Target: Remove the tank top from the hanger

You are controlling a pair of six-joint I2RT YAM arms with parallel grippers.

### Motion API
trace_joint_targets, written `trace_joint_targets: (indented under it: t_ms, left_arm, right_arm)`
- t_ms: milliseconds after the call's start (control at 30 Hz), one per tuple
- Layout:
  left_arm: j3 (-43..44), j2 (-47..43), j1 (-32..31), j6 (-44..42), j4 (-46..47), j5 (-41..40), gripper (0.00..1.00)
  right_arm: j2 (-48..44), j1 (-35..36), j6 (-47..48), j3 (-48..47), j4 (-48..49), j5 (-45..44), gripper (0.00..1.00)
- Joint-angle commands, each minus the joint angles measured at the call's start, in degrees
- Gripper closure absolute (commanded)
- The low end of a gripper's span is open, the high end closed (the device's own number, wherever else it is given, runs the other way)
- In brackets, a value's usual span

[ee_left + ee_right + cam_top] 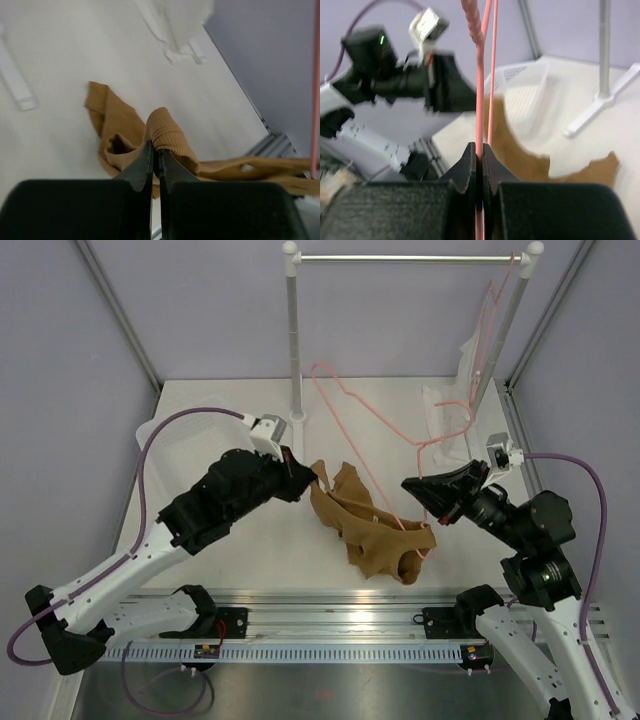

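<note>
The tan-brown tank top (372, 530) is held up crumpled over the table's middle, with the pink wire hanger (385, 422) threaded through it. The hanger slants up toward the back left, its lower end inside the fabric. My left gripper (318, 478) is at the garment's left end and is shut on a ribbed fold of the tank top (167, 131), as the left gripper (156, 151) shows in its wrist view. My right gripper (408, 485) is shut on the hanger. In the right wrist view the hanger (480, 100) runs up from the right gripper (479, 151), with the tank top (520, 157) behind.
A clothes rack pole (294, 340) stands at the back centre. From its bar hangs a second pink hanger with a white see-through garment (465, 380) at the back right. A translucent white bin (175, 440) sits at the left. A metal rail (330, 615) runs along the near edge.
</note>
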State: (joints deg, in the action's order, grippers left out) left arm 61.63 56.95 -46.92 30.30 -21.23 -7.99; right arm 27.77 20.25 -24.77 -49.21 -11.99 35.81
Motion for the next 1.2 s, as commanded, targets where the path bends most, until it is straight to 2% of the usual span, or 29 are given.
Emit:
trace_joint_targets:
  t_ms: [0, 100, 167, 200, 267, 300, 367, 400, 467, 500, 633, 667, 767, 933, 1167]
  left_arm:
    - [-3.43, -1.31, -5.54, -3.06, 6.81, 7.63, 1.0]
    - [-7.64, -0.88, -7.84, -4.02, 9.27, 13.85, 1.0]
    - [-9.59, -0.7, -8.28, -3.5, 8.67, 12.66, 1.0]
    - [-10.55, -0.79, -8.28, -3.06, 7.8, 8.73, 1.0]
    - [-10.3, -0.09, -8.28, -1.92, 2.9, 2.31, 1.0]
    - [-9.6, 0.26, -8.28, -1.83, 1.21, -2.51, 0.97]
    - [-8.63, 1.32, -8.28, -2.09, -2.39, -5.71, 0.88]
    - [-8.11, 1.76, -8.28, -2.35, -3.19, -7.11, 0.76]
    - [-6.26, 2.03, -8.28, -4.02, -5.65, -6.96, 0.55]
    - [-5.65, 2.11, -8.28, -4.72, -6.44, -5.82, 0.38]
    - [-1.78, 0.01, -8.28, -5.87, -14.07, -8.97, 0.18]
    - [-0.55, -0.52, -8.28, -5.96, -15.49, -9.93, 0.01]
    - [0.95, -3.07, -8.28, -6.49, -19.98, -13.53, 0.01]
    - [1.13, -7.72, -8.28, -5.87, -24.37, -13.98, 0.01]
    - [-3.35, -10.36, -8.28, -8.24, -24.03, -11.79, 0.01]
  right_arm:
    - [3.95, 0.32, -9.48, 2.62, 27.74, -8.99, 1.0]
    - [6.41, 0.4, -11.17, 4.73, 37.97, -15.23, 1.0]
    - [8.16, 0.32, -9.6, 3.17, 36.44, -20.31, 1.0]
    - [8.79, 0.32, -6.2, -1.46, 27.2, -22.0, 1.0]
    - [10.8, 0.32, -3.54, -6.05, 17.66, -26.03, 1.0]
    - [11.42, 0.32, -1.87, -9.73, 8.13, -27.01, 1.0]
    - [14.31, 0.32, -0.11, -13.61, -0.8, -29.9, 1.0]
    - [15.72, 0.32, 1.64, -17.55, -8.59, -30.88, 1.0]
    - [20.71, 0.4, 3.85, -21.7, -15.4, -32.37, 1.0]
    - [22.4, 0.4, 5.34, -25.46, -20.13, -32.91, 1.0]
    - [31.54, 0.32, 8.51, -34.79, -26.67, -37.72, 1.0]
    - [35.65, 0.32, 9.39, -37.07, -27.64, -40.62, 1.0]
    - [43.47, 0.4, 13.24, -47.6, -28.62, -45.37, 1.0]
    - [57.44, 0.05, 17.91, -61.68, -29.05, -51.53, 1.0]
    - [75.83, -2.23, 22.22, -85.04, -33.53, -50.92, 1.0]
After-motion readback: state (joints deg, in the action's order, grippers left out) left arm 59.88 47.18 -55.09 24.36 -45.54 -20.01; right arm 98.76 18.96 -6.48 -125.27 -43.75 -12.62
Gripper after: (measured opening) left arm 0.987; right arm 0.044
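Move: Behind and to the right of the left hand, which still pinches an edge of the tank top, lies the garment's middle: about 8 cm back, 9 right, 8 below. The white bin is some 10 ahead and 22 left of that hand, on the table. For the right hand, holding the hanger, the rack rod is roughly 35 cm ahead, 4 right and 18 higher; the tank top's middle sits 9 to its left, level, 14 below, the white garment 30 ahead and 10 right. Pulling apart: the left hand draws the pinched tank top back and right, then down about 10 cm towards the table, opens wide to let go, and backs off up and left. The right hand keeps its grip on the hanger, carries it clear of the garment and about 30 cm forward to the rack rod, rising slightly, while the wrist swings clockwise some 50 degrees. ##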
